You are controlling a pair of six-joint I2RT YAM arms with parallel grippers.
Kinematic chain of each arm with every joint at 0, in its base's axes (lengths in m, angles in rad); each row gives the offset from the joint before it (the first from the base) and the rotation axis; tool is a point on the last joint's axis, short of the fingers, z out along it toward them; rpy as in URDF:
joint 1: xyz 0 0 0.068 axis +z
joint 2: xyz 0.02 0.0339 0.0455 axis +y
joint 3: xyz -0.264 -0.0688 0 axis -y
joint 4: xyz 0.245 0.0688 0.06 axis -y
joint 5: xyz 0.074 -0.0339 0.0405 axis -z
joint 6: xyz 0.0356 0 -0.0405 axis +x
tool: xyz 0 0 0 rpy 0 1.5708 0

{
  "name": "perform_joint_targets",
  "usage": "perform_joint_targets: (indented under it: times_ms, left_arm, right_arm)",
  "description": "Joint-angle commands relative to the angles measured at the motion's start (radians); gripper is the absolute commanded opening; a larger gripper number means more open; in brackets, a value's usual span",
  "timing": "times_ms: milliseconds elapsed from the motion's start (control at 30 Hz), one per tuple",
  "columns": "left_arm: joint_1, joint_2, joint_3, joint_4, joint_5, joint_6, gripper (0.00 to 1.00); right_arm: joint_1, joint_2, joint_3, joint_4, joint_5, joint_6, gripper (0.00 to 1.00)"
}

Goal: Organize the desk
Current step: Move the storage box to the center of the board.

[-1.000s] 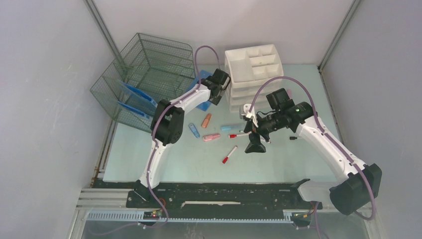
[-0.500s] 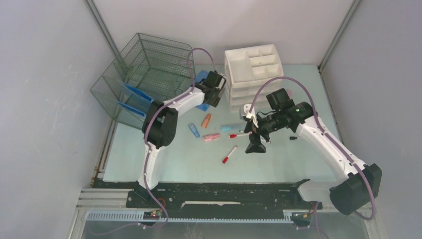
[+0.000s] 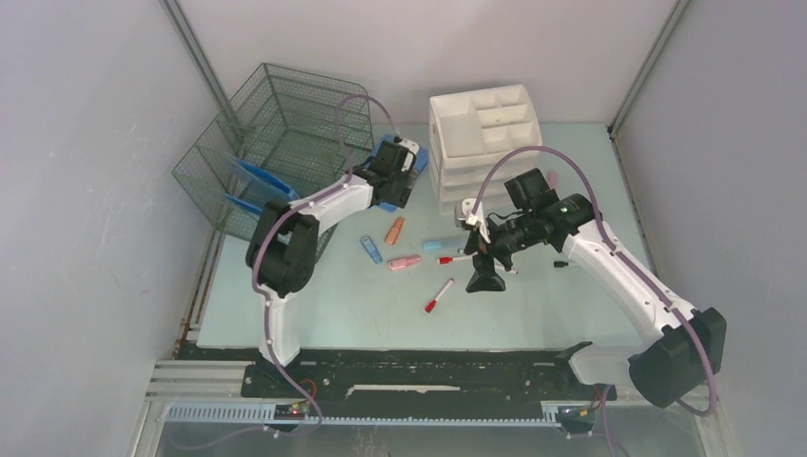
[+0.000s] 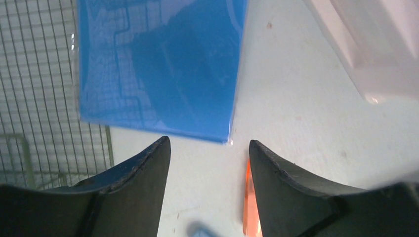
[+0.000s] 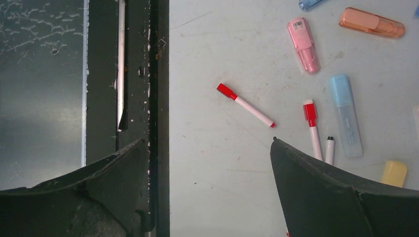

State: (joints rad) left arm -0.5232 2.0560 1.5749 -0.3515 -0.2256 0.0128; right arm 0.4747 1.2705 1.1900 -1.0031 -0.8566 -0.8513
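Observation:
The desk [image 3: 552,305] is a pale mint-green tabletop. A blue folder [image 4: 158,64] lies flat at its back, between a wire rack and a white organizer, and shows partly under my left arm [image 3: 384,146]. My left gripper [image 4: 210,143] hovers over the folder's near edge [image 3: 392,181], open, with only bare desk between its fingers. My right gripper [image 5: 207,143] hangs wide open and empty above mid-desk [image 3: 485,276]. Beside it lie a red-capped marker [image 5: 245,105], a second red marker [image 5: 312,129], a light blue highlighter [image 5: 345,116], a pink highlighter [image 5: 303,45] and an orange highlighter [image 5: 371,22].
A green wire mesh rack [image 3: 276,152] with blue sheets in it stands at the back left. The white drawer organizer [image 3: 483,129] stands at the back middle. The black front rail [image 5: 158,98] runs along the near edge. A small blue item [image 3: 371,249] and a yellow piece [image 5: 394,173] lie nearby.
My left arm has shifted a little to the left, its gripper staying open. The right gripper has barely moved, still wide open.

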Motion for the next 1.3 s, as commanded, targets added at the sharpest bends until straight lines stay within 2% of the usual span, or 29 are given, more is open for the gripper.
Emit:
perform_joint_targets:
  times_ms: [0, 200, 333, 433, 667, 833, 967, 1000, 1067, 1100, 1167, 1267]
  left_arm:
    - [-0.001, -0.231, -0.098, 0.102, 0.04, -0.056, 0.66]
    - [-0.013, -0.48, -0.288, 0.162, 0.043, -0.103, 0.67]
    - [-0.013, -0.672, -0.419, 0.175, 0.013, -0.15, 0.69]
    - [-0.014, -0.814, -0.536, 0.182, -0.004, -0.177, 0.71]
    - [-0.012, -1.164, -0.763, 0.174, -0.106, -0.229, 0.85]
    - [-0.008, -1.374, -0.865, 0.143, -0.148, -0.256, 0.94]
    - [-0.007, -1.497, -0.924, 0.107, -0.144, -0.297, 0.95]
    - [-0.006, -1.531, -0.937, 0.098, -0.145, -0.306, 0.95]
    - [-0.005, -1.574, -0.961, 0.081, -0.148, -0.325, 0.95]
    - [-0.006, -1.593, -0.971, 0.076, -0.149, -0.334, 0.95]
    - [-0.006, -1.621, -0.989, 0.068, -0.143, -0.348, 0.95]
    - [-0.006, -1.642, -1.002, 0.057, -0.133, -0.358, 0.95]
  right_arm:
    - [0.043, 0.019, -0.003, 0.126, 0.078, 0.108, 1.0]
    - [0.136, 0.037, -0.002, 0.391, 0.294, 0.262, 1.0]
    - [0.182, 0.099, -0.002, 0.621, 0.386, 0.468, 0.99]
    - [0.214, 0.179, 0.027, 0.737, 0.453, 0.581, 0.95]
    - [0.225, 0.453, 0.259, 0.764, 0.552, 0.78, 0.85]
    - [0.21, 0.659, 0.448, 0.746, 0.565, 0.901, 0.57]
    - [0.211, 0.807, 0.571, 0.74, 0.651, 0.935, 0.46]
    - [0.211, 0.838, 0.601, 0.739, 0.685, 0.951, 0.4]
    - [0.204, 0.9, 0.661, 0.732, 0.731, 0.98, 0.19]
    - [0.196, 0.925, 0.69, 0.725, 0.742, 0.999, 0.14]
    - [0.173, 0.976, 0.734, 0.719, 0.75, 1.047, 0.08]
    - [0.133, 1.051, 0.812, 0.681, 0.741, 1.118, 0.08]
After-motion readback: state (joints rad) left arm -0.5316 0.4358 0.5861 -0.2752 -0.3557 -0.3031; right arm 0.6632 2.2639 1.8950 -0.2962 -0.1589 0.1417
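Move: From the right hand, the storage box's middle is about 37 cm ahead, 2 cm to the right and some 9 cm lower. The blue folder lies roughly 40 cm ahead and 21 cm left, the orange highlighter 26 cm ahead and 18 cm left, both some 20 cm below. From the left hand, the box's middle is about 9 cm ahead, 18 cm right and 3 cm higher; the folder is 11 cm ahead, 4 cm left and 7 cm down. Swapping places at the box's left side, the left hand backs off empty about 23 cm, rises some 17 and swings left, tipping its fingers up and opening wider. The right hand sweeps forward about 27 cm and 18 left, sinking late by some 10 cm to the space near the folder's front corner, left of the box, turning 50 degrees clockwise while its fingers close almost fully on nothing. ##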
